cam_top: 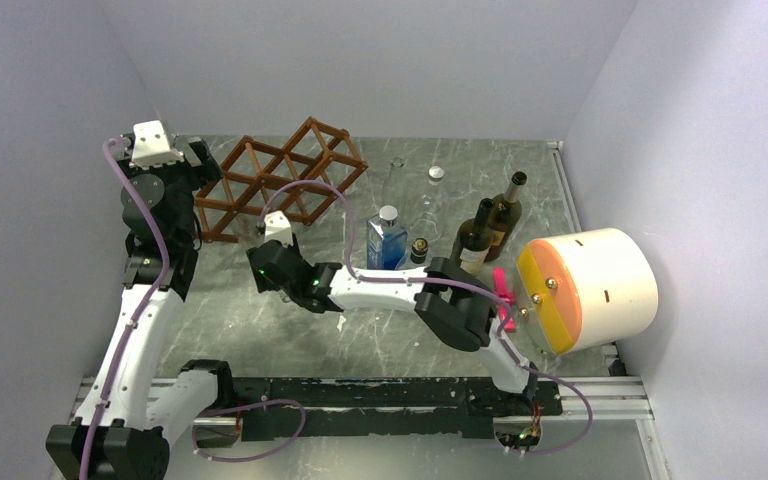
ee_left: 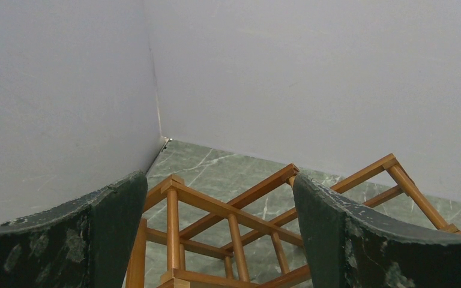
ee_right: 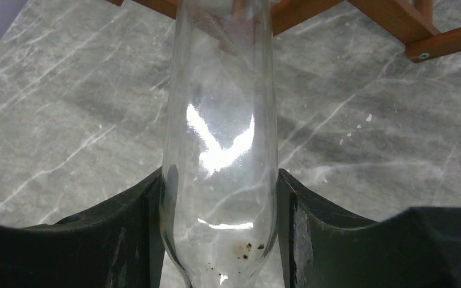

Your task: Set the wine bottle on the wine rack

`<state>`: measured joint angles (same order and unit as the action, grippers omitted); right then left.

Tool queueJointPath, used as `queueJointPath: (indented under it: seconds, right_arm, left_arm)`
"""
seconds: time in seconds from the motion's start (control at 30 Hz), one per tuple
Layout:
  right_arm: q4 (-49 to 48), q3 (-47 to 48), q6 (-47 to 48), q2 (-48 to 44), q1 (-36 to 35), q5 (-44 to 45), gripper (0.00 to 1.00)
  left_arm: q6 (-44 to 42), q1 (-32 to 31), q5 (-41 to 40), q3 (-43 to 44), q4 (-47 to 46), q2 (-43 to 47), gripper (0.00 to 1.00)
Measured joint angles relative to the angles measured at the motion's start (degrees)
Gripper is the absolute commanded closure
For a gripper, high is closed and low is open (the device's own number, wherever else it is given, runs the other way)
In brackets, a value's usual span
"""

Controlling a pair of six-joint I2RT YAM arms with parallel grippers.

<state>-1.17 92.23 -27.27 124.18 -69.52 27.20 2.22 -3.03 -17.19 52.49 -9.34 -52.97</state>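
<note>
The wine bottle (ee_right: 219, 138) is clear glass, and my right gripper (ee_right: 219, 186) is shut on its shoulder, one dark finger (ee_right: 138, 228) on each side. It is held above the marble table and points toward the wine rack (ee_right: 396, 18), whose bars cross the top edge of the right wrist view. Seen from above, the reddish-brown wine rack (cam_top: 280, 180) stands at the back left with my right gripper (cam_top: 265, 250) just in front of it; the clear bottle hardly shows there. My left gripper (cam_top: 195, 160) hangs open over the rack's left end, with the wine rack (ee_left: 234, 210) below its fingers.
A blue square bottle (cam_top: 387, 240) with a silver cap and two dark wine bottles (cam_top: 480, 235) stand right of centre. A white drum with an orange-yellow face (cam_top: 585, 290) lies at the right, a pink item (cam_top: 503, 295) beside it. Walls close in on the left, back and right.
</note>
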Motion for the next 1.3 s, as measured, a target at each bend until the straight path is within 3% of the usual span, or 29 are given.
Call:
queueJointPath:
  seconds: [0.33, 1.0, 1.17, 1.3]
  right_arm:
    - [-5.51, 3.61, -2.36, 5.22, -0.46, 5.46, 1.00]
    - [-14.88, 11.02, -0.92, 12.85, 2.25, 3.65, 1.00]
    - [-14.38, 13.27, -2.69, 14.75, 3.89, 1.16, 0.81]
    - [-13.16, 15.23, -4.68, 16.13, 4.90, -0.44, 0.74]
  left_arm:
    - [0.02, 0.00, 0.04, -0.72, -0.11, 0.00, 0.05]
    - [-0.11, 0.00, 0.04, -1.55, -0.31, -0.17, 0.05]
    - [-0.15, 0.00, 0.04, -1.57, -0.28, -0.74, 0.05]
    - [-0.37, 0.02, 0.04, -1.60, -0.28, -1.05, 0.05]
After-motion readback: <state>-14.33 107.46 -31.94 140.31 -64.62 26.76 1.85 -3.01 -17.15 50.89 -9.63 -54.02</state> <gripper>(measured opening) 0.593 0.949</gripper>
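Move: The right hand holds the clear wine bottle by its shoulder, with the bottle's bottom pointing at the rack's left bay. That bay's middle lies some 12 cm ahead of the right hand and 7 cm to its left, at about its height. The blue bottle stands about 26 cm to the hand's right and level with it; a tall clear bottle stands 27 cm right and 10 cm ahead. From the left hand the bay is about 5 cm ahead, 3 cm right and 27 cm below. The right hand feeds the held bottle bottom-first between the upper and lower rails of the rack's left bay, travelling about 8 cm forward and 5 cm to its left, the later part nearly straight forward, with only a slight dip, rise and dip on the way. Meanwhile its wrist rolls some 15 degrees, left side rising, which brings the bottle closer to level, and the fingers keep their grip on its shoulder, while the open, empty left hand merely sinks about 2 cm above the rack. ##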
